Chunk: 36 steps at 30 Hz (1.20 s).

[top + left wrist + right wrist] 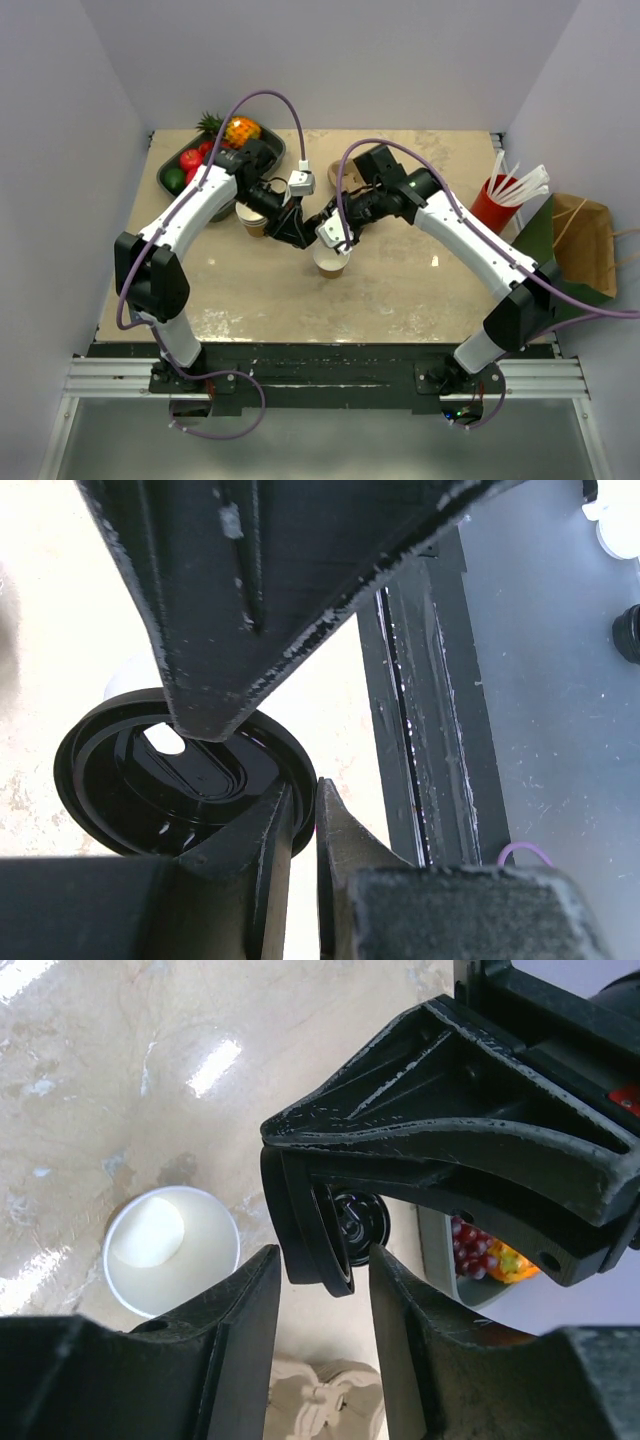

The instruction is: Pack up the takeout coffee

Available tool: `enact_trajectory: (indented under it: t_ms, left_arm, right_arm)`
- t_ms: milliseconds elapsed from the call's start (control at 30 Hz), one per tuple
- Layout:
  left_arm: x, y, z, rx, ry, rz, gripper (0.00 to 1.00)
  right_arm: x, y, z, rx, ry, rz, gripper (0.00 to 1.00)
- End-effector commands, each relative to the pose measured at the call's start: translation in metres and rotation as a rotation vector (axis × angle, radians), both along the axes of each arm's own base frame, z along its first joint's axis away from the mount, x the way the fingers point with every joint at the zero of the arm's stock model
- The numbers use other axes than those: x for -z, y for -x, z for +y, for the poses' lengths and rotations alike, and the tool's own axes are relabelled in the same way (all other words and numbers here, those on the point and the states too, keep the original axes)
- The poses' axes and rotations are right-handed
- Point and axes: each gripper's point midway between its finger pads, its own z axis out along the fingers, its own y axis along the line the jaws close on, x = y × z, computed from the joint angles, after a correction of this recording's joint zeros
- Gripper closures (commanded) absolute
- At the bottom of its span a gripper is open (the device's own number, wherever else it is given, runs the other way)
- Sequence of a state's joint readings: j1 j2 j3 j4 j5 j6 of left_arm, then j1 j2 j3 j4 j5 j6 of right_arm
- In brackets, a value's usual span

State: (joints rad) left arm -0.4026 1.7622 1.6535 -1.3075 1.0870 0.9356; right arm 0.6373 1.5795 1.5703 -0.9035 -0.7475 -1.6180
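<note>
An open kraft paper cup (pixel 331 260), white inside (pixel 172 1250), stands lidless near the table's middle. A stack of cups sits beside the left arm. A round black lid (pixel 170 780) hangs above the table, and my left gripper (pixel 305 802) is shut on its rim. In the right wrist view that lid (pixel 318 1230) is edge-on between the fingers of my right gripper (pixel 325 1260), which stands open with a small gap on each side. The two grippers (pixel 296 228) (pixel 322 232) meet just above and left of the open cup.
A pulp cup carrier (pixel 335 176) (pixel 330 1400) lies behind the grippers. A dark tray of fruit (pixel 170 165) is at the back left. At the right edge stand a red cup of white straws (pixel 492 205) and a brown paper bag (pixel 585 245).
</note>
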Motion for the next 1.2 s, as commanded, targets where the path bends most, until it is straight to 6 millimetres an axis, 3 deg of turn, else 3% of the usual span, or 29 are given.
enact_trajectory:
  t_ms: [0,533,800,867,933,967,1033,1067,1167]
  left_arm:
    - [-0.016,0.008,-0.002,0.02,0.039,-0.04,0.91]
    - [-0.015,0.005,-0.003,0.02,0.033,-0.041,0.91]
    - [-0.014,0.004,-0.002,0.023,0.029,-0.052,0.91]
    - [-0.015,0.003,-0.002,0.023,0.029,-0.06,0.9]
    - [-0.016,0.002,-0.001,0.02,0.025,-0.07,0.85]
    - [-0.018,0.002,-0.001,0.02,0.026,-0.08,0.75]
    - [-0.023,-0.002,0.0,0.012,0.028,-0.1,0.67]
    - [-0.026,-0.004,0.001,0.005,0.029,-0.115,0.52]
    - [-0.046,-0.018,0.007,-0.065,0.067,-0.155,0.43]
  right_arm:
    - [-0.007,0.001,0.0,-0.047,0.011,-0.094,0.58]
    - [0.001,-0.001,0.007,-0.06,0.037,-0.151,0.69]
    - [0.007,0.003,0.011,-0.08,0.065,-0.17,0.83]
    - [0.007,0.004,0.011,-0.079,0.073,-0.176,0.9]
    - [0.008,0.003,0.008,-0.072,0.085,-0.177,0.93]
    - [0.01,0.003,0.008,-0.068,0.09,-0.17,0.97]
    - [0.01,0.003,0.006,-0.05,0.095,-0.158,0.99]
    - [0.008,0.004,0.005,-0.017,0.088,-0.117,1.0]
    - [0.007,0.003,-0.002,0.097,0.085,0.004,1.0]
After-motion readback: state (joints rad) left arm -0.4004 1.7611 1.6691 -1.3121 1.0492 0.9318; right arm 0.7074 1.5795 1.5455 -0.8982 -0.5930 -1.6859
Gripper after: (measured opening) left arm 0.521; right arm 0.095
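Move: The black lid is already held by its rim in the left fingers, its middle about 3 cm ahead and 2 cm to the right of that hand, level with it. From the right hand the lid's middle lies about 2 cm left and 2 cm below, its near edge already between the half-open fingers. From the right hand too, the open cup is some 8 cm back, 1 cm right and 14 cm down; the cup carrier about 9 cm ahead, 7 cm right, 18 cm down. The lid is handed over in the air: the right hand sinks about 1.5 cm onto its edge, rolling roughly 10 degrees, and shuts its fingers from half open until they pinch it. The left hand holds the lid almost still meanwhile, then, once the right fingers have closed, opens to about half and lets go of the rim. ##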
